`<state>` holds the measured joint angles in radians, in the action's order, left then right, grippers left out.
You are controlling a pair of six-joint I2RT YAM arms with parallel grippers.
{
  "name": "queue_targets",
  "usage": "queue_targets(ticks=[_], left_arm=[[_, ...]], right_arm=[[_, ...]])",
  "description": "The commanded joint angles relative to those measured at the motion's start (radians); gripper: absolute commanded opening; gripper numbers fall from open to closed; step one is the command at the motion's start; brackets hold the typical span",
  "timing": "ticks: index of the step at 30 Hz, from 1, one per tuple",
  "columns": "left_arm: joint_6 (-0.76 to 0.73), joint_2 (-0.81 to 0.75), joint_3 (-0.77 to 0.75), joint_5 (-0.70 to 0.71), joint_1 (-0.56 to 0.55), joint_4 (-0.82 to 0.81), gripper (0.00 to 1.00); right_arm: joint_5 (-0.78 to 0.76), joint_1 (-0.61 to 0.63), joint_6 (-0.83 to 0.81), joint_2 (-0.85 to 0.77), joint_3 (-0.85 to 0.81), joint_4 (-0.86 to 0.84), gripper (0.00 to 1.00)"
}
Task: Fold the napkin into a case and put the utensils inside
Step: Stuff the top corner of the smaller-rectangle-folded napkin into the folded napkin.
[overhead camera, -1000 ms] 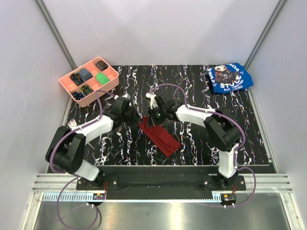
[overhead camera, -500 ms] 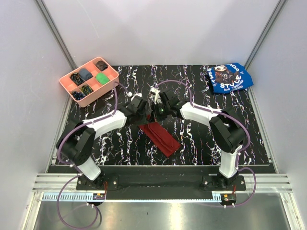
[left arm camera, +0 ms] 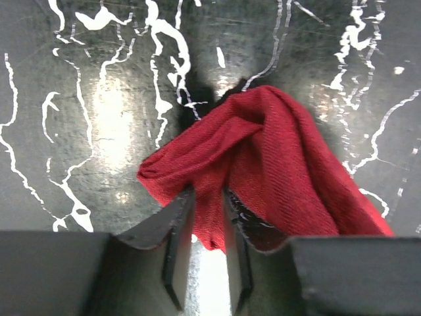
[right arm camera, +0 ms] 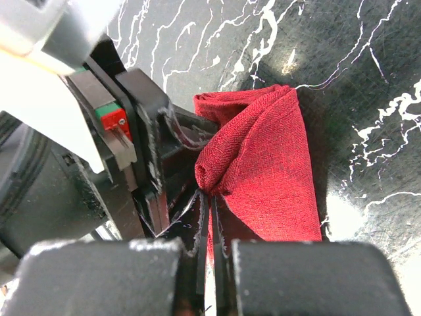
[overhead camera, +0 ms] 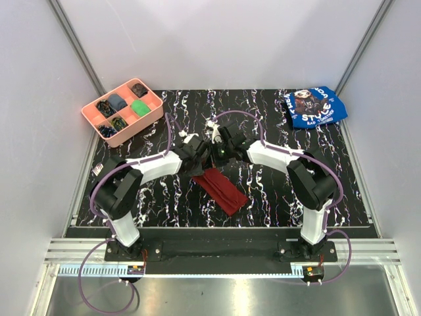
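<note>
The dark red napkin (overhead camera: 222, 189) lies as a narrow folded strip on the black marbled table, and its far end is lifted. My right gripper (overhead camera: 217, 153) is shut on an edge of that raised end; in the right wrist view the cloth (right arm camera: 270, 178) runs between its nearly closed jaws (right arm camera: 209, 196). My left gripper (overhead camera: 200, 155) faces it from the left. Its jaws (left arm camera: 208, 197) stand partly open, and a bunched fold of the napkin (left arm camera: 276, 164) hangs between them. A thin silver utensil (overhead camera: 98, 170) shows at the table's left edge behind the left arm.
A pink compartment tray (overhead camera: 123, 110) with small items stands at the back left. A blue printed cloth (overhead camera: 314, 106) lies at the back right. The two wrists sit very close together over the napkin's far end. Walls enclose the table on three sides.
The left arm has moved slightly right at the napkin's far end, and its jaws now straddle a fold. The right gripper shifted slightly right, still holding the cloth.
</note>
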<state>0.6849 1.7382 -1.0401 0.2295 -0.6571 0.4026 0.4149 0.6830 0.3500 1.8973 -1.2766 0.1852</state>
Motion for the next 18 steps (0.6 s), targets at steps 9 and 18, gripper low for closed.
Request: queue_targets(ticks=[9,18], left_arm=[[0.044,-0.15,0.086,0.077,-0.003,-0.134,0.0],[0.065,-0.247,0.209,0.094,-0.003,-0.278,0.0]], right_arm=[[0.077,-0.005,0.026,0.028,-0.02,0.005,0.0],[0.122,-0.004,0.03,0.068,-0.038,0.003,0.0]])
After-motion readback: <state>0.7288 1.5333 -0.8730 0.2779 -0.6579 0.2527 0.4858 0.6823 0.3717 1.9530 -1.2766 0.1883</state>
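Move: The napkin's top corner lies practically at the left fingertips, about 1 cm ahead and 1 cm below, with no clear offset to either side. The raised layer that the right hand already pinches is some 4 cm to the left hand's right and 2 cm ahead, roughly 4 cm higher. The rest of the folded napkin centres about 8 cm right and 7 cm back of the left hand. From the right hand, the corner is 4 cm left, 1 cm back and 5 cm down. Staying low at the napkin's top end, the left hand first shuts its slightly parted fingers completely, then rises about 3 cm beside the raised layer, its fingertips tipping some 10 degrees outward. Meanwhile the right hand keeps its pinch on that layer and eases down 2 cm and a little back towards the folded napkin. ##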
